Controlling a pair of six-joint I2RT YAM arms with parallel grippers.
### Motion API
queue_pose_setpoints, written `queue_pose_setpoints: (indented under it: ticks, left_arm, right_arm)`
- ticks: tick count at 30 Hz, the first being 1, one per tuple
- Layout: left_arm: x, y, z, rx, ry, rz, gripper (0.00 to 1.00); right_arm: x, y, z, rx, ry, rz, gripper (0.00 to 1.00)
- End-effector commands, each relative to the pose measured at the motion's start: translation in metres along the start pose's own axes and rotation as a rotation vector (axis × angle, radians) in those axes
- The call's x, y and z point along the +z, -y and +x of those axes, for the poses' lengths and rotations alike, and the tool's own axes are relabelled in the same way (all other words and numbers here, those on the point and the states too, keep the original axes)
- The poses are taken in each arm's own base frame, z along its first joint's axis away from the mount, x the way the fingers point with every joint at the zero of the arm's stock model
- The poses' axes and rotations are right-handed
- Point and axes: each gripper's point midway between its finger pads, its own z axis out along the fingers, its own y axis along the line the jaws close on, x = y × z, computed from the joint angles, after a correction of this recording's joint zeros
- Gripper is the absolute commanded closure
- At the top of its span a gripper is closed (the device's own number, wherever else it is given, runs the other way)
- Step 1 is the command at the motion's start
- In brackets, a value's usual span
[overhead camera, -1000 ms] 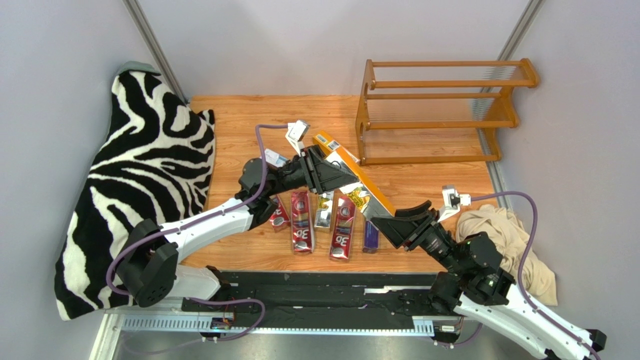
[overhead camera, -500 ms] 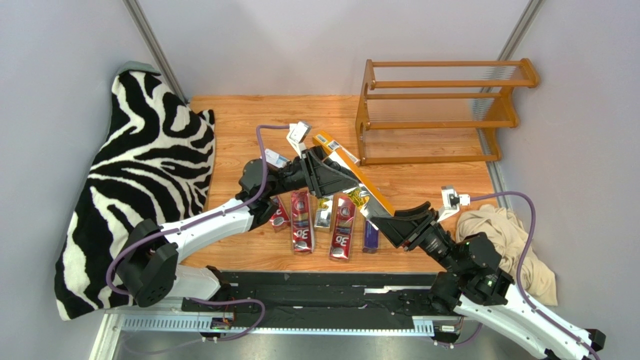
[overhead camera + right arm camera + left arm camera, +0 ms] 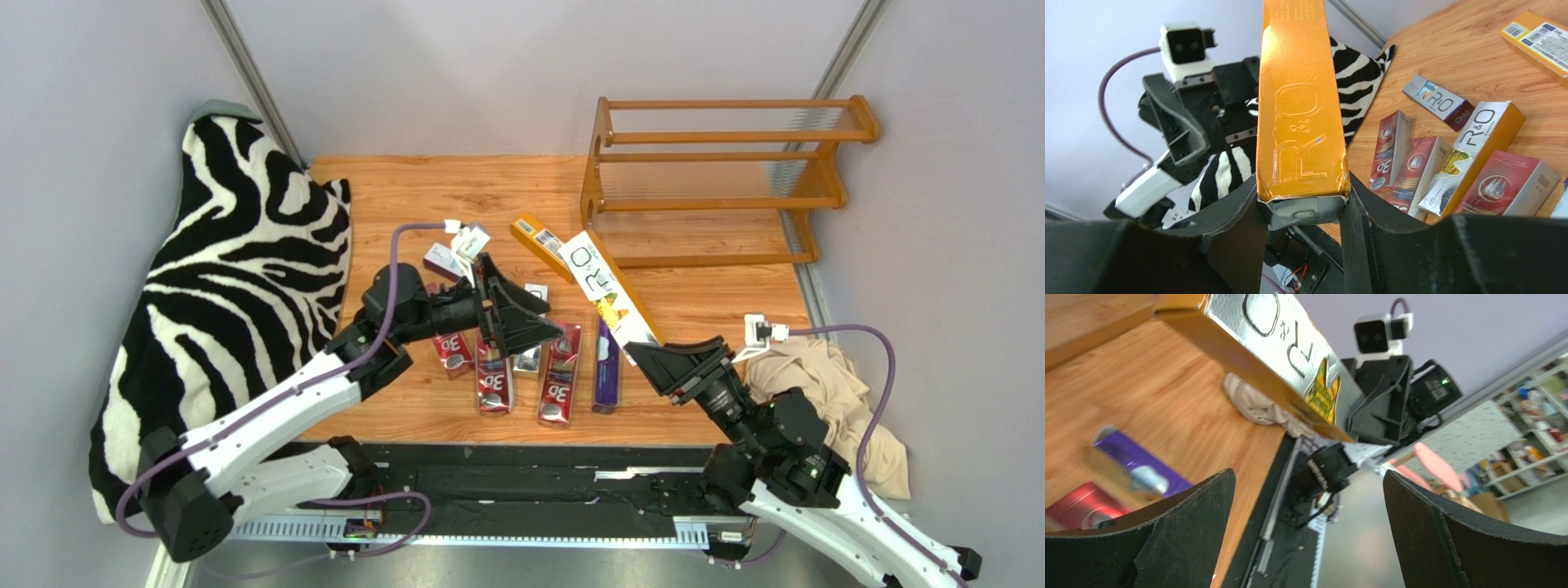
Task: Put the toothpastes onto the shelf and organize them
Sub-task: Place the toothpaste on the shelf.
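Observation:
My right gripper [image 3: 648,353] [image 3: 1303,208] is shut on the near end of an orange-yellow toothpaste carton [image 3: 607,288] [image 3: 1300,110], which hangs tilted above the table and points toward the far left. My left gripper [image 3: 530,326] [image 3: 1309,496] stands open and empty, just left of that carton [image 3: 1278,349] and apart from it. Below lie three red cartons [image 3: 494,380] [image 3: 558,382] [image 3: 451,349], a white-faced one [image 3: 531,355] and a purple one [image 3: 605,380]. Another orange carton [image 3: 540,235] and a purple one [image 3: 442,260] lie farther back. The wooden shelf [image 3: 724,184] stands at the far right with nothing on its tiers.
A zebra-striped cloth [image 3: 233,282] covers the left side. A beige cloth [image 3: 834,392] lies bunched at the right edge beside my right arm. A black rail [image 3: 528,472] runs along the near edge. Grey walls close in the back and both sides.
My left gripper has opened, let go of the orange-yellow carton and moved slightly away from it. The right gripper keeps the carton, which has swung a little to the right.

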Motion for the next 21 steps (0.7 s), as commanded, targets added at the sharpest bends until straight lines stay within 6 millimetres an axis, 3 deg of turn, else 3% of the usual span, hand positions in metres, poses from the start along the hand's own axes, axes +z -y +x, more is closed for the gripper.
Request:
queue_pose_setpoints:
  ticks: [1,3,4,5,6,7,9,11,14,21]
  left_arm:
    - [-0.035,-0.034,0.010,0.117,-0.067,-0.286,0.01]
    - [-0.055,-0.044,0.003,0.142,-0.033,-0.406,0.01]
    - [-0.073,-0.066,0.001,0.144,-0.021,-0.566,0.01]
    - [-0.085,-0.075,-0.002,0.149,-0.005,-0.643,0.01]
    - [-0.107,-0.089,-0.018,0.161,0.079,-0.793,0.01]
    - [-0.125,-0.101,-0.011,0.109,0.086,-0.902,0.01]
    - [-0.156,-0.111,-0.017,0.106,0.160,-1.050,0.01]
    - [-0.170,-0.109,-0.021,0.086,0.216,-1.091,0.01]
    - [-0.179,-0.110,-0.024,0.106,0.237,-1.113,0.01]
    - [-0.157,-0.112,-0.013,0.119,0.152,-1.034,0.01]
  right_arm:
    - [-0.002,-0.006,-0.024,0.034,0.088,0.018,0.78]
    - [-0.002,-0.006,-0.027,0.027,0.087,0.035,0.78]
    - [-0.001,-0.005,-0.026,0.022,0.082,0.044,0.78]
    - [-0.001,-0.007,-0.027,0.019,0.082,0.044,0.78]
    - [0.002,-0.006,-0.026,0.013,0.077,0.052,0.78]
    - [0.002,-0.006,-0.026,0.011,0.076,0.053,0.78]
    - [0.006,-0.006,-0.026,0.006,0.070,0.068,0.78]
    - [0.009,-0.005,-0.025,-0.003,0.061,0.081,0.78]
    - [0.016,-0.007,-0.025,-0.016,0.049,0.100,0.78]
    - [0.044,-0.018,-0.034,-0.072,0.025,0.177,0.78]
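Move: From the right hand, which holds the silver-and-orange toothpaste by one end, the shelf's middle lies about 38 cm ahead, 14 cm right and 18 cm below. The orange toothpaste by the shelf's corner is some 35 cm ahead and 15 cm left, the purple one 12 cm ahead and 4 cm left, both 26 cm below. From the empty left hand, the leftmost red toothpaste is roughly 14 cm ahead, 15 cm left and 30 cm down. Swinging left and somewhat forward while sinking, the empty left hand draws clear of the held toothpaste by about 20 cm, towards the leftmost red one; its open fingers turn counter-clockwise from pointing right to forward-right and downward. The right hand dips slightly and eases some 3 cm forward towards the shelf, tilting a little and keeping its pinch on the toothpaste's end. ##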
